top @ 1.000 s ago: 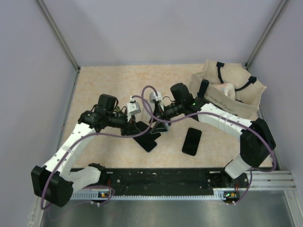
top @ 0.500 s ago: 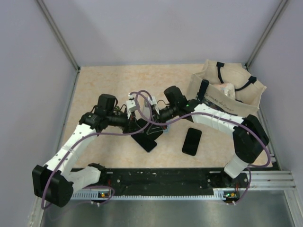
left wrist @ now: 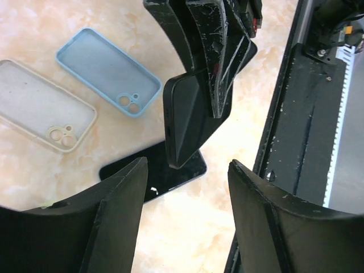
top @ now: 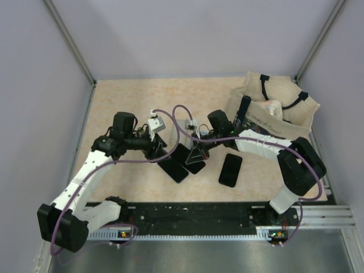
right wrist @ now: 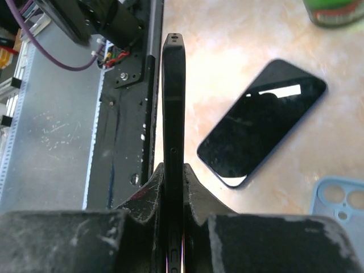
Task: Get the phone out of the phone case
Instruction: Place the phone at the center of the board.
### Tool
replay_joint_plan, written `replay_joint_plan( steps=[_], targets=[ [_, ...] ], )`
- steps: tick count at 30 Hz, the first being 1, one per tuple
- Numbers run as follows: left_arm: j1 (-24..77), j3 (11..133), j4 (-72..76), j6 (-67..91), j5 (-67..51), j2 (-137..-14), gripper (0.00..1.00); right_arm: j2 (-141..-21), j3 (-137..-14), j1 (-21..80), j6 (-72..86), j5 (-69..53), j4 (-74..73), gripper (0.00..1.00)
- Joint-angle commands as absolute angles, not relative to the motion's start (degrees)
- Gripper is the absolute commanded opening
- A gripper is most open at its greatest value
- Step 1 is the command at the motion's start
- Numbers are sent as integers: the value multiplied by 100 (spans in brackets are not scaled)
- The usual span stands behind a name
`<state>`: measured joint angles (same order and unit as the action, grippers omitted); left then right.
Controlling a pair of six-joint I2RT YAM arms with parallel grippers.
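Note:
My right gripper (right wrist: 173, 170) is shut on a black phone (right wrist: 173, 85), held on edge above the table; in the left wrist view the same phone (left wrist: 187, 122) hangs from its fingers. Whether a phone case is around it, I cannot tell. My left gripper (left wrist: 189, 165) stands open just left of it with nothing between its fingers. From above, the right gripper (top: 195, 154) and left gripper (top: 161, 151) meet at mid-table. An empty blue case (left wrist: 108, 71) and an empty clear case (left wrist: 42, 114) lie on the table.
A second black phone (top: 173, 169) lies flat below the grippers, and a third (top: 230, 169) lies to the right. A beige tote bag (top: 273, 111) stands at the back right. The black base rail (left wrist: 296, 142) runs along the near edge.
The right gripper closed on the black phone. The left gripper then opened, let go of it and drew back to the left. The right arm shifted slightly right with the phone.

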<state>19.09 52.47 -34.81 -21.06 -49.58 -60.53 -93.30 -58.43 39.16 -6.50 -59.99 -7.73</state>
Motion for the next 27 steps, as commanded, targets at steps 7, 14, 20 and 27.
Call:
replay_joint_plan(
  steps=[7,14,20,27],
  targets=[
    [1767,5686,-3674,-2347,-4772,-5897,65,-9237,-5362,3753,-448,-5564,-255,0],
    [1767,5722,-3735,-2408,-4764,-5889,65,-9536,-5159,3551,-510,-5089,-263,0],
    [1767,5766,-3735,-2417,-4781,-5915,65,-9922,-5326,3507,-589,-4887,-632,0],
    [1767,5783,-3832,-2505,-4781,-5889,65,-10450,-5800,3498,-519,-4913,-1142,0]
  ],
)
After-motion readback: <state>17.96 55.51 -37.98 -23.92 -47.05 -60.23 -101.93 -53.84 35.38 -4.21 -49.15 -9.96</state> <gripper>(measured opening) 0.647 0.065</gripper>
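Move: The right hand already holds the phone; the bare spot at the board's centre is almost straight below it, roughly 13 cm down and 1 cm to the right. At that same depth, the left phone lies about 9 cm left and 2 cm back, the right phone 16 cm right and 3 cm back, and the blue case 11 cm ahead, 1 cm right. From the left hand, the spot is some 12 cm right, level ahead and 17 cm down. Down towards the bare board between the two lying phones goes the right hand, about 10 cm, drifting some 4 cm to the right, away from the left phone. The wrist tips the leftward-pointing fingers about 15 degrees further down and swings them a little clockwise, while they keep their pinch on the phone. The descent eases off at the end. ##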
